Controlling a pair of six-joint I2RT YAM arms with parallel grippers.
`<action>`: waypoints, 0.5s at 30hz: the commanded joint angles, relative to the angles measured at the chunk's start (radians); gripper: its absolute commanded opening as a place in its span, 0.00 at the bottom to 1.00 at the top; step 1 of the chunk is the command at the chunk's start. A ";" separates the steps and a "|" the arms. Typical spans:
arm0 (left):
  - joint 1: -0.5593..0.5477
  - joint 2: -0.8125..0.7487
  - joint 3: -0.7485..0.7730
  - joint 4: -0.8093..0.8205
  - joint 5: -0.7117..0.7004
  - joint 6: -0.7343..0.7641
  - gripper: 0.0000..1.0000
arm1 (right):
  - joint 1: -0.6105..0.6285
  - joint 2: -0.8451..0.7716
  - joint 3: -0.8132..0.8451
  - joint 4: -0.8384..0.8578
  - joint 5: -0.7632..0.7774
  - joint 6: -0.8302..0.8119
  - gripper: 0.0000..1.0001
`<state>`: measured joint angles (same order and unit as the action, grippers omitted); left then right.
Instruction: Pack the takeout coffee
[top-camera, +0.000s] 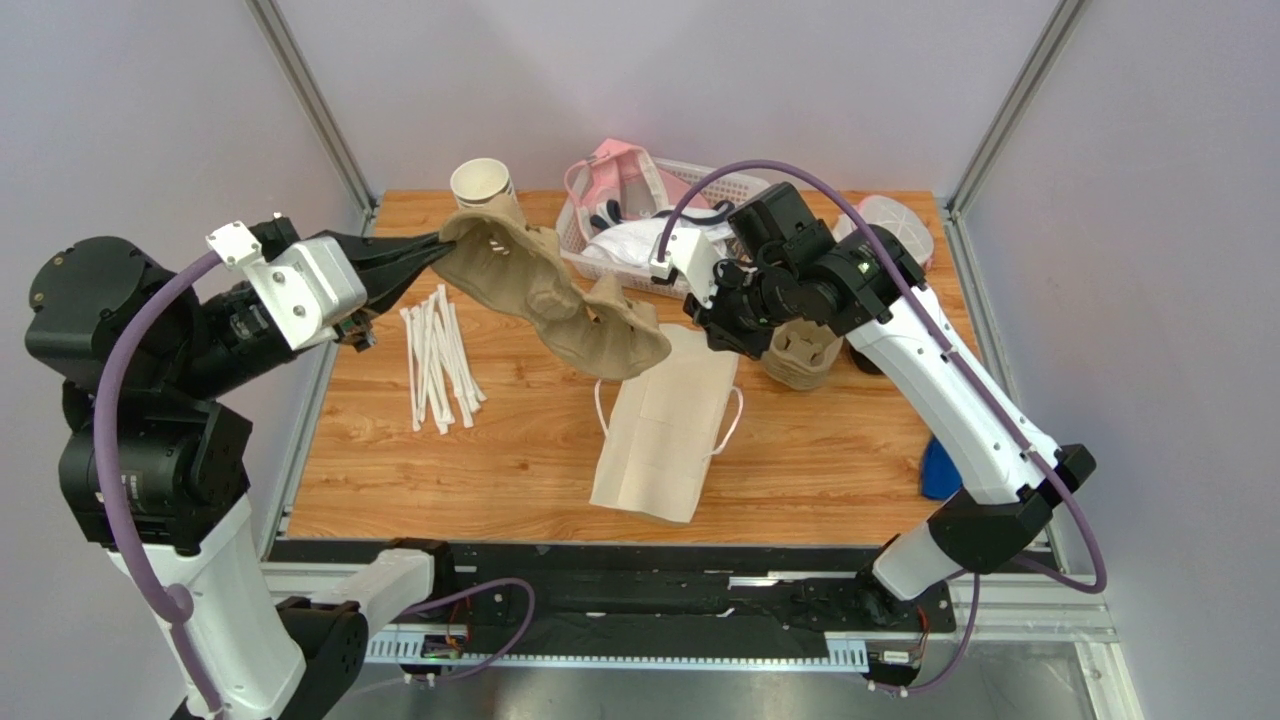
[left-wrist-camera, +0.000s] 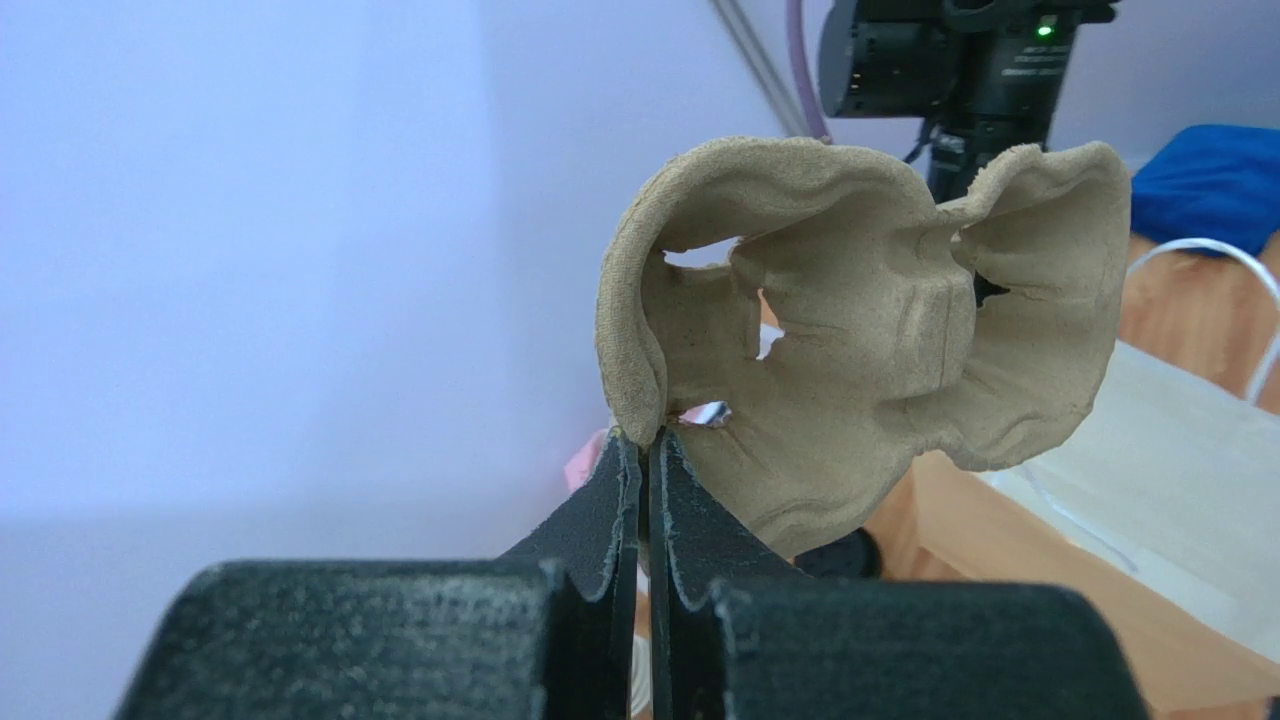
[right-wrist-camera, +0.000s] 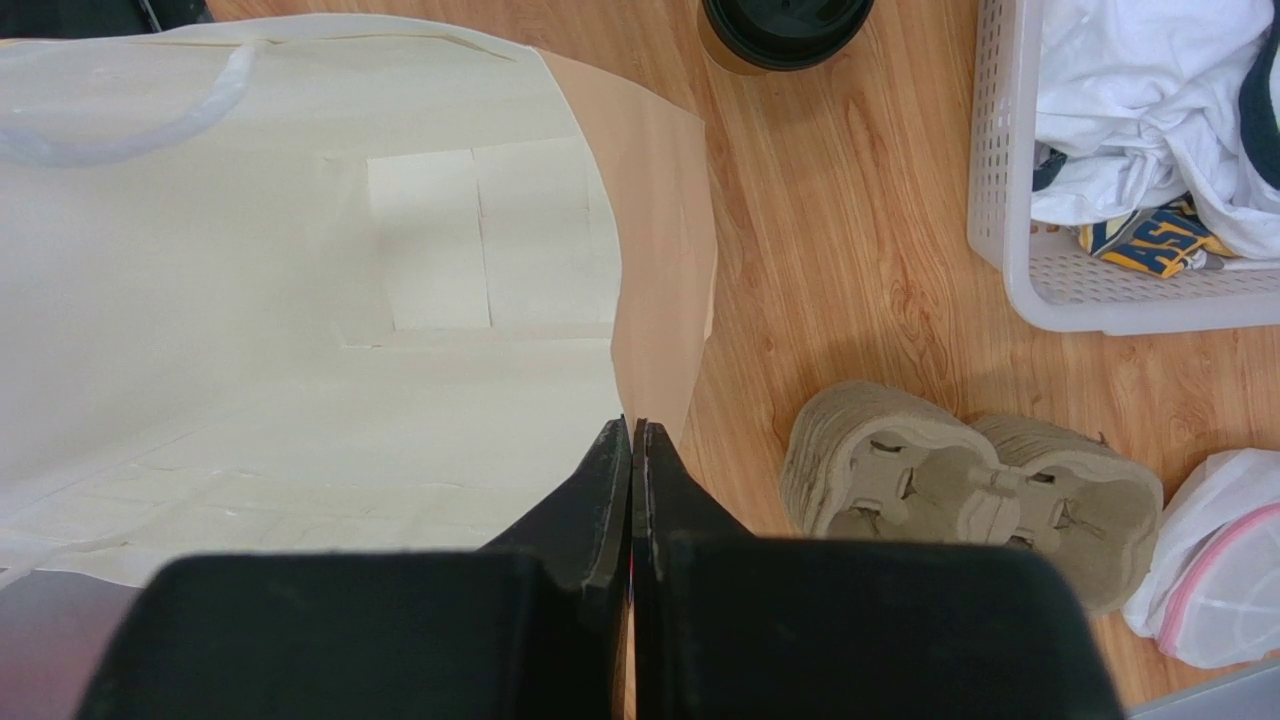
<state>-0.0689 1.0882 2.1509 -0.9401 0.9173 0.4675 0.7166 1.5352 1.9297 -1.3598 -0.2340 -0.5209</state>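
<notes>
A moulded pulp cup carrier (top-camera: 559, 300) hangs in the air over the middle of the table, and my left gripper (top-camera: 446, 240) is shut on its rim. The left wrist view shows the carrier (left-wrist-camera: 872, 390) rising from the pinched tips of my left gripper (left-wrist-camera: 649, 438). A paper bag (top-camera: 661, 428), white inside, stands on the table. My right gripper (right-wrist-camera: 631, 428) is shut on the rim of its mouth, and the bag (right-wrist-camera: 301, 330) gapes open. The takeout coffee (right-wrist-camera: 784, 23), a brown cup with a black lid, stands just beyond the bag. In the top view the carrier hides it.
A stack of pulp carriers (top-camera: 801, 356) sits under the right arm. Behind it is a white basket (top-camera: 721, 188) of cloth. A lidless paper cup (top-camera: 484, 183) stands at the back left. White sticks (top-camera: 436, 360) lie at the left. A blue object (top-camera: 939, 473) is at the right edge.
</notes>
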 joint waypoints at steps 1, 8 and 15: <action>-0.035 -0.016 -0.051 -0.005 0.059 -0.075 0.00 | 0.004 0.019 0.055 -0.122 -0.001 0.016 0.00; -0.354 -0.007 -0.101 -0.134 -0.314 0.123 0.00 | 0.003 0.062 0.077 -0.119 0.012 0.048 0.00; -0.541 -0.005 -0.135 -0.135 -0.557 0.244 0.00 | 0.004 0.078 0.074 -0.104 0.042 0.071 0.00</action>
<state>-0.5247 1.0809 2.0262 -1.0718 0.5468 0.6117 0.7166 1.6096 1.9697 -1.3643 -0.2176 -0.4850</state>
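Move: The paper bag's open mouth, where the carrier is being taken, lies some 19 cm to the left hand's right, 3 cm back and 30 cm below. The lidded coffee cup stands about 22 cm ahead and 13 cm right of that hand, far below at 51 cm. From the right hand, on the bag's far rim, the mouth's middle is about 10 cm back and 7 cm left, 2 cm lower; the stacked carriers sit 14 cm ahead, 15 cm right, 26 cm down. Downward about 6 cm and some 3 cm to the right, the left hand brings the cup carrier it still pinches by one end towards the bag's mouth, its fingertips tipping down roughly 10 degrees. The right hand keeps its pinch on the bag's far rim and eases it forward, with a little left and down, about 2 cm in all. ##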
